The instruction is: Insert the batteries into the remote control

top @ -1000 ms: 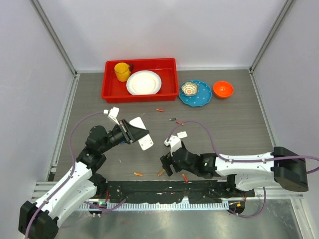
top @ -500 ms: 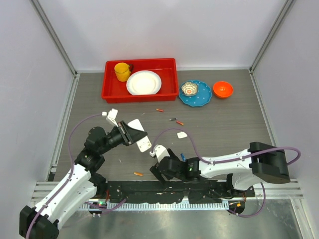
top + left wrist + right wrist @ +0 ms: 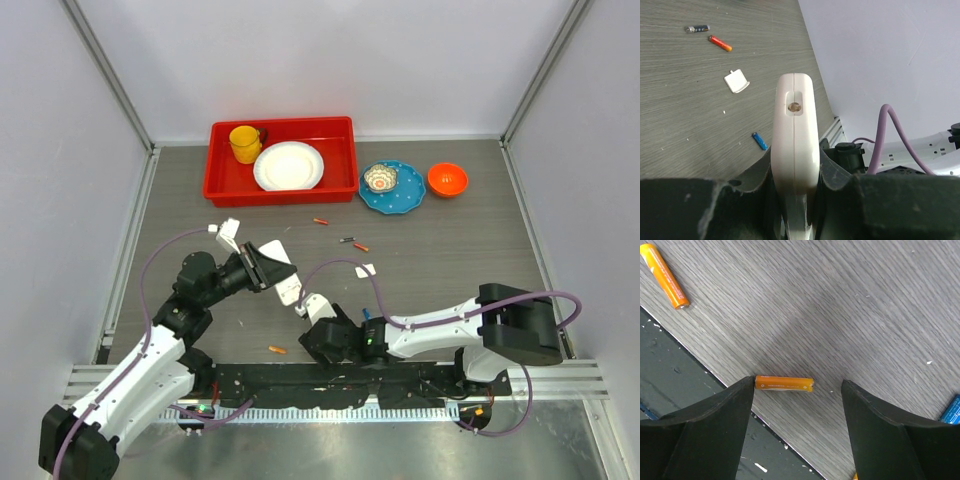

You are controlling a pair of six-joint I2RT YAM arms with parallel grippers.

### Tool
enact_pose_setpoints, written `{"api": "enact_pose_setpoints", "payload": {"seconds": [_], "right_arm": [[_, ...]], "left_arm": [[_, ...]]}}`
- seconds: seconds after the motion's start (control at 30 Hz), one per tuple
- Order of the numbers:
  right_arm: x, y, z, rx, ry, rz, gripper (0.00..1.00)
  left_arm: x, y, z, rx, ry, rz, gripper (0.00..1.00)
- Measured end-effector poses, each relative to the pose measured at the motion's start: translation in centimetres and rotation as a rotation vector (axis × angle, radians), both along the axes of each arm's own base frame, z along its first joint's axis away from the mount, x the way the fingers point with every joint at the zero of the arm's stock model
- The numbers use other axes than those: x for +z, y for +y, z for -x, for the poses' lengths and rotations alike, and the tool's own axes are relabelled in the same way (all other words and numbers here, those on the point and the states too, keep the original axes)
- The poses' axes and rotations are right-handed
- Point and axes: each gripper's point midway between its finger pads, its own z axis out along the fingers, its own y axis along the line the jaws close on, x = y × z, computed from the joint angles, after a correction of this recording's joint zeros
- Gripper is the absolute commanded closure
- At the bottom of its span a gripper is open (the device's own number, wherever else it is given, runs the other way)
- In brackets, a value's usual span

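My left gripper (image 3: 794, 170) is shut on the white remote control (image 3: 795, 130), held broad face up above the table; in the top view the remote control (image 3: 285, 283) sticks out of that gripper (image 3: 262, 268). My right gripper (image 3: 797, 387) is open, low over the table's front edge. An orange battery (image 3: 784, 384) lies between its fingers, one end against the left finger (image 3: 715, 420). Another orange battery (image 3: 664, 276) lies further left, and a blue battery (image 3: 952, 411) shows at the right edge. In the left wrist view a dark battery (image 3: 696, 29), an orange-red battery (image 3: 720, 43) and a blue battery (image 3: 759, 141) lie loose.
A small white cover (image 3: 366, 270) lies mid-table. At the back stand a red tray (image 3: 222, 185) holding a yellow mug (image 3: 245, 143) and a white plate (image 3: 288, 166), a blue plate (image 3: 405, 200) with a small bowl (image 3: 381, 179), and an orange bowl (image 3: 447, 179). A black rail (image 3: 670, 390) borders the front edge.
My right arm has swung left along the front edge and lowered over an orange battery. The left gripper has kept hold of the remote, shifting only slightly.
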Motion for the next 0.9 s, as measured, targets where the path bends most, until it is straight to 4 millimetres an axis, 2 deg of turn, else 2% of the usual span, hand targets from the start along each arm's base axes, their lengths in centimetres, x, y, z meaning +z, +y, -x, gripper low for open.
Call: {"api": "enact_pose_setpoints", "payload": {"seconds": [0.23,0.4,0.63,0.77,0.83,0.9], "right_arm": [[-0.1,0.4,0.2,-0.003,0.007,0.004,0.42],[-0.1,0.4,0.1,-0.013,0.009,0.002,0.59],[0.4,-0.1,-0.3,-0.062,-0.002,-0.006,0.71],[3.2,-0.9,-1.9,-0.157,-0.041,-0.085,0.74],[4.8,-1.3,-3.4,-0.227,-0.054,-0.142,0.75],[5.9,-2.3,-6.0,-0.329,-0.059,-0.192,0.76]], "left_arm": [[-0.1,0.0,0.0,-0.002,0.004,-0.001,1.00],[-0.1,0.1,-0.1,0.000,0.003,-0.001,1.00],[-0.1,0.2,-0.2,0.007,0.004,-0.002,1.00],[-0.6,0.3,-0.6,0.018,0.018,-0.012,1.00],[-0.9,0.5,-1.0,0.031,0.026,-0.018,1.00],[-1.0,0.7,-1.3,0.043,0.029,-0.020,1.00]]}}
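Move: The orange battery to pinch lies between the right gripper's open fingers, about 1 cm left of the hand point, 1 cm back and at fingertip height. On the table around it, a second orange battery lies about 12 cm left and 1 cm back, the red battery 11 cm right and 3 cm back, the blue battery 10 cm right and 7 cm ahead. From the left gripper, the battery to pinch is some 11 cm back, 9 cm right and 19 cm below. Close the right gripper down by about a third at table level, easing slightly left, until its pads pinch the orange battery end to end. Then, speeding up, lift about 6 cm and carry forward some 6 cm and a little right, turning the hand roughly 20 degrees clockwise as its left side rises. Keep the remote gripped in the left hand, easing it slightly forward at the end. ##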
